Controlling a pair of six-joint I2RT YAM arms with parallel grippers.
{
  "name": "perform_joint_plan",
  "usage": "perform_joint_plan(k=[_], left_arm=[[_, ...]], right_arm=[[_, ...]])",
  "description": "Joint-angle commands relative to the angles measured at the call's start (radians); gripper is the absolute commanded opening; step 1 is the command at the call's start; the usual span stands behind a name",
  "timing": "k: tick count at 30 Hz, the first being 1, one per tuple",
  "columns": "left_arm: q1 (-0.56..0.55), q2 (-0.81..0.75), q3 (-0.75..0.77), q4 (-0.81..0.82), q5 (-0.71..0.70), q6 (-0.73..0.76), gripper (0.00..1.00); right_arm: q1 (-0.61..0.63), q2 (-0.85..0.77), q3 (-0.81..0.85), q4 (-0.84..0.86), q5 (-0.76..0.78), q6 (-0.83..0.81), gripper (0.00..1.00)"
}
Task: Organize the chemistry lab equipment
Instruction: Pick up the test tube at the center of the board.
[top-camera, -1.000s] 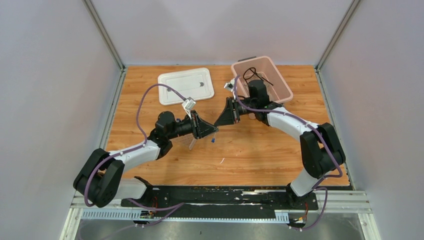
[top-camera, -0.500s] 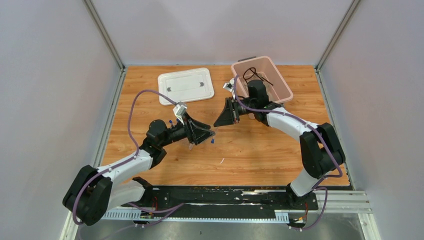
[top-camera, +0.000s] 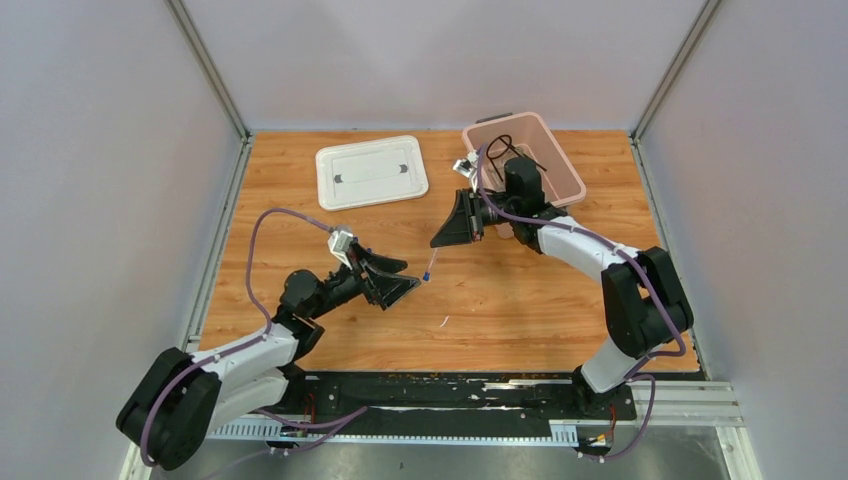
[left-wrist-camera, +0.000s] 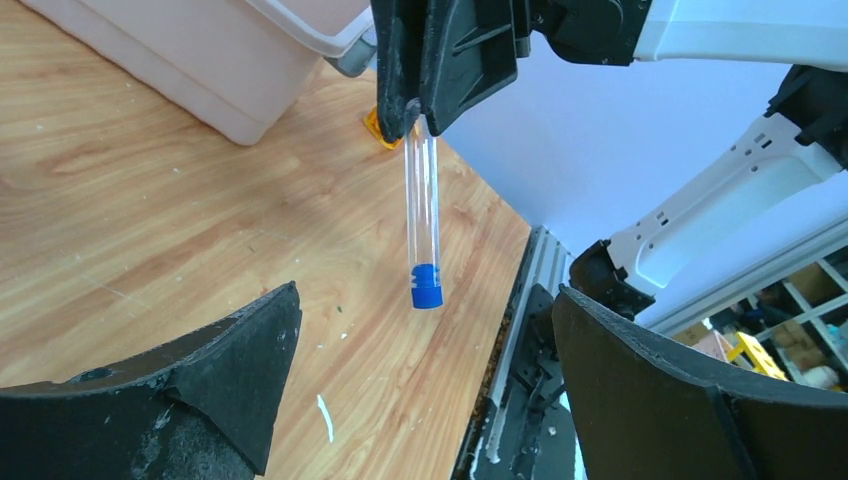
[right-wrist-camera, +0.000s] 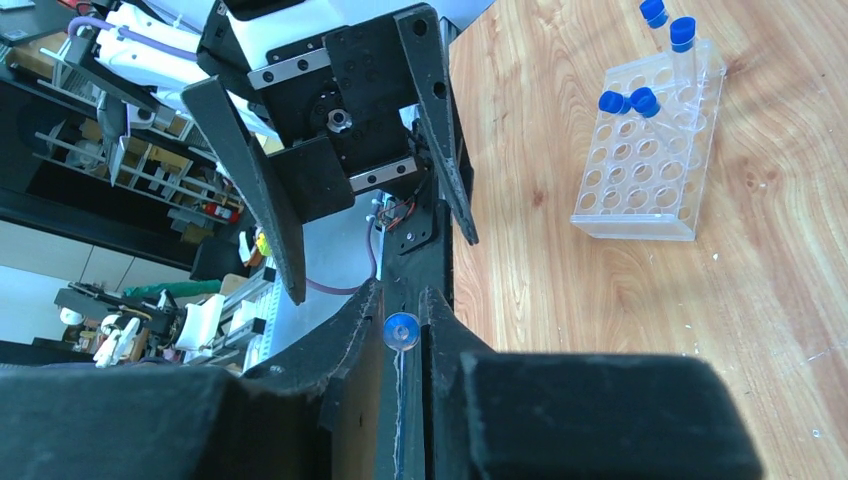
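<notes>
A clear tube with a blue cap (left-wrist-camera: 424, 215) hangs cap-down from my right gripper (left-wrist-camera: 408, 120), which is shut on its upper end. In the right wrist view the blue cap (right-wrist-camera: 401, 331) shows at the far end of the tube, beyond the two pads. My left gripper (left-wrist-camera: 425, 330) stands open just below and short of the tube, touching nothing. From above, the tube (top-camera: 431, 266) slants down from the right gripper (top-camera: 440, 243) toward the open left gripper (top-camera: 398, 284). A clear tube rack (right-wrist-camera: 650, 150) holding several blue-capped tubes stands on the table. A black wire ring tripod (top-camera: 510, 150) lies in the pink bin.
The pink bin (top-camera: 571, 180) stands at the back right, with its white lid (top-camera: 372, 171) lying flat at the back centre. A small orange object (left-wrist-camera: 374, 126) lies beside the bin. A white scrap (top-camera: 443, 321) lies on the wood near the front.
My left gripper has opened, let go of the tube and drawn back toward the near left. The right gripper keeps hold of the tube and has barely moved.
</notes>
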Motion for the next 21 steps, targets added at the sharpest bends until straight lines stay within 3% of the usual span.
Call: perform_joint_plan(k=[1, 6, 13, 16, 21], left_arm=[[-0.003, 0.087, 0.005, 0.163, 0.016, -0.135, 0.99], [-0.009, 0.260, 0.008, 0.400, 0.039, -0.268, 0.93], [-0.044, 0.455, 0.048, 0.602, 0.059, -0.363, 0.80], [-0.051, 0.501, 0.062, 0.637, 0.062, -0.383, 0.70], [-0.062, 0.524, 0.080, 0.638, 0.049, -0.388, 0.62]], right_arm=[[-0.005, -0.035, -0.009, 0.087, -0.021, 0.065, 0.00], [-0.006, -0.031, -0.013, 0.092, -0.019, 0.066, 0.00], [-0.006, -0.012, -0.016, 0.101, -0.020, 0.074, 0.00], [-0.006, -0.007, -0.016, 0.103, -0.019, 0.073, 0.00], [-0.005, 0.000, -0.018, 0.103, -0.018, 0.074, 0.00]])
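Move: The right hand holds the blue-capped test tube by its bottom end, its middle about 3 cm back, 1 cm left and 2 cm below that hand point. From the open left hand, the tube's middle lies about 5 cm right, 2 cm ahead and level in height; its cap is roughly 4 cm right, 0 cm ahead and 2 cm lower. The rack stands about 10 cm left, 1 cm ahead and 17 cm below the left hand. The left hand travels about 4 cm to the right towards the capped end of the test tube, sinking some 2 cm on the way and easing slightly up again at the end, while its wrist rolls roughly 20 degrees so that its forward side dips. Its wide-open fingers draw in by about a third to straddle the blue cap, without closing on it, while the right hand stays almost still and keeps its pinch on the tube's other end. ##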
